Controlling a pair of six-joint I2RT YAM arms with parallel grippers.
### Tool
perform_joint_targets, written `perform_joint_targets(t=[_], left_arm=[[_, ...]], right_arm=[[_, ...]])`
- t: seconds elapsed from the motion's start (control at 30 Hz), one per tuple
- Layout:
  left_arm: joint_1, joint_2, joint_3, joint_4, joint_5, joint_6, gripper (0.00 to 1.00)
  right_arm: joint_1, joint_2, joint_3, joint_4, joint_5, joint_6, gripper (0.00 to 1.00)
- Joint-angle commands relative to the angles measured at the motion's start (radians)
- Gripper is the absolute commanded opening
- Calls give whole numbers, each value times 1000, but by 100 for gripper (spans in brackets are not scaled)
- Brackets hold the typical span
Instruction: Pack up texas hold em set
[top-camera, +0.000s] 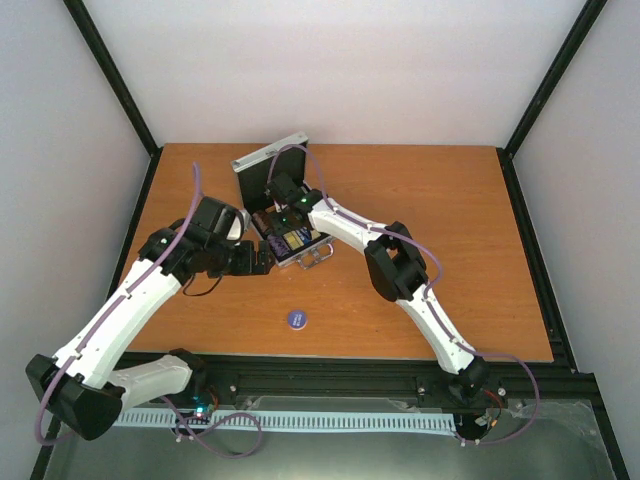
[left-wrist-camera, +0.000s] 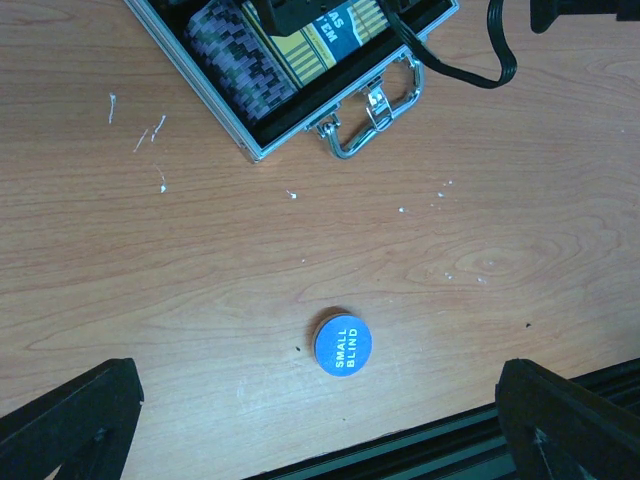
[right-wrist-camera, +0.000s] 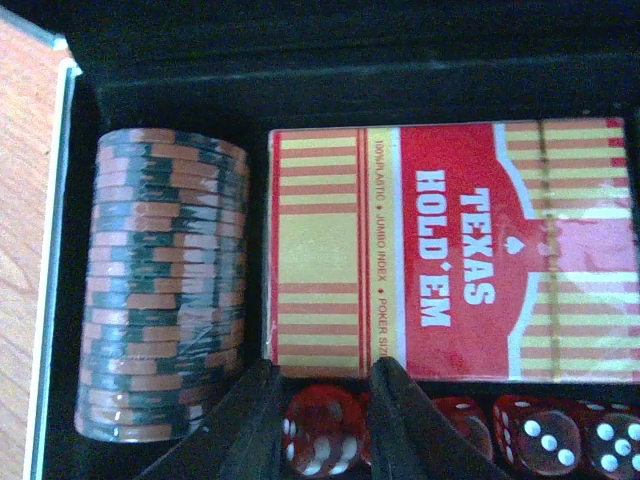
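Note:
The silver case (top-camera: 268, 160) lies open at the table's back middle, its black-lined tray (right-wrist-camera: 150, 80) holding a stack of chips (right-wrist-camera: 165, 280), a red card box (right-wrist-camera: 450, 250) and a row of red dice (right-wrist-camera: 545, 435). My right gripper (right-wrist-camera: 322, 400) reaches down into the tray. Its fingers stand close on either side of one red die (right-wrist-camera: 325, 432), a thin dark gap showing on the right. My left gripper (left-wrist-camera: 320, 420) hangs wide open above the blue disc (left-wrist-camera: 343, 345), which lies flat on the table marked SMALL BLIND.
The case's rim (left-wrist-camera: 215, 120) and metal handle (left-wrist-camera: 375, 115) face the near side, with a blue-yellow card box (left-wrist-camera: 320, 35) inside. The black rail (left-wrist-camera: 420, 450) runs along the table's near edge just below the disc (top-camera: 296, 319). A black cable (left-wrist-camera: 470, 70) crosses the case's corner.

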Motion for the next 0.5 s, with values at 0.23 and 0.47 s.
perform_joint_targets(t=[0.23,0.47], left_arm=[[6,15,37,17,0,13,100],[6,9,46,17,3,6,100]], right_arm=[[-11,-45,9,-22,9,-21,34],[-4,-170,-81,-27,-1,-18,53]])
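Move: The last die sits between the right fingers, at the hand point, over the back-left end of the dice slot; the four other dice run on from it, centred roughly 2 cm ahead and 3 cm right. The red card deck is about 5 cm straight ahead, the orange chip stack some 5 cm left and 1 cm ahead, the blue card deck about 2 cm back and 5 cm right. From the left hand this die lies roughly 22 cm ahead, 3 cm right and 17 cm below. Down inside the case, the right hand stays almost in place over the slot while its fingers spread from about a quarter to nearly half open, letting go of the last die beside the other four. Only at the very end does it start to ease out, about 1 cm back and to the right with a slight rise, away from the red deck, the wrist hardly turning. ##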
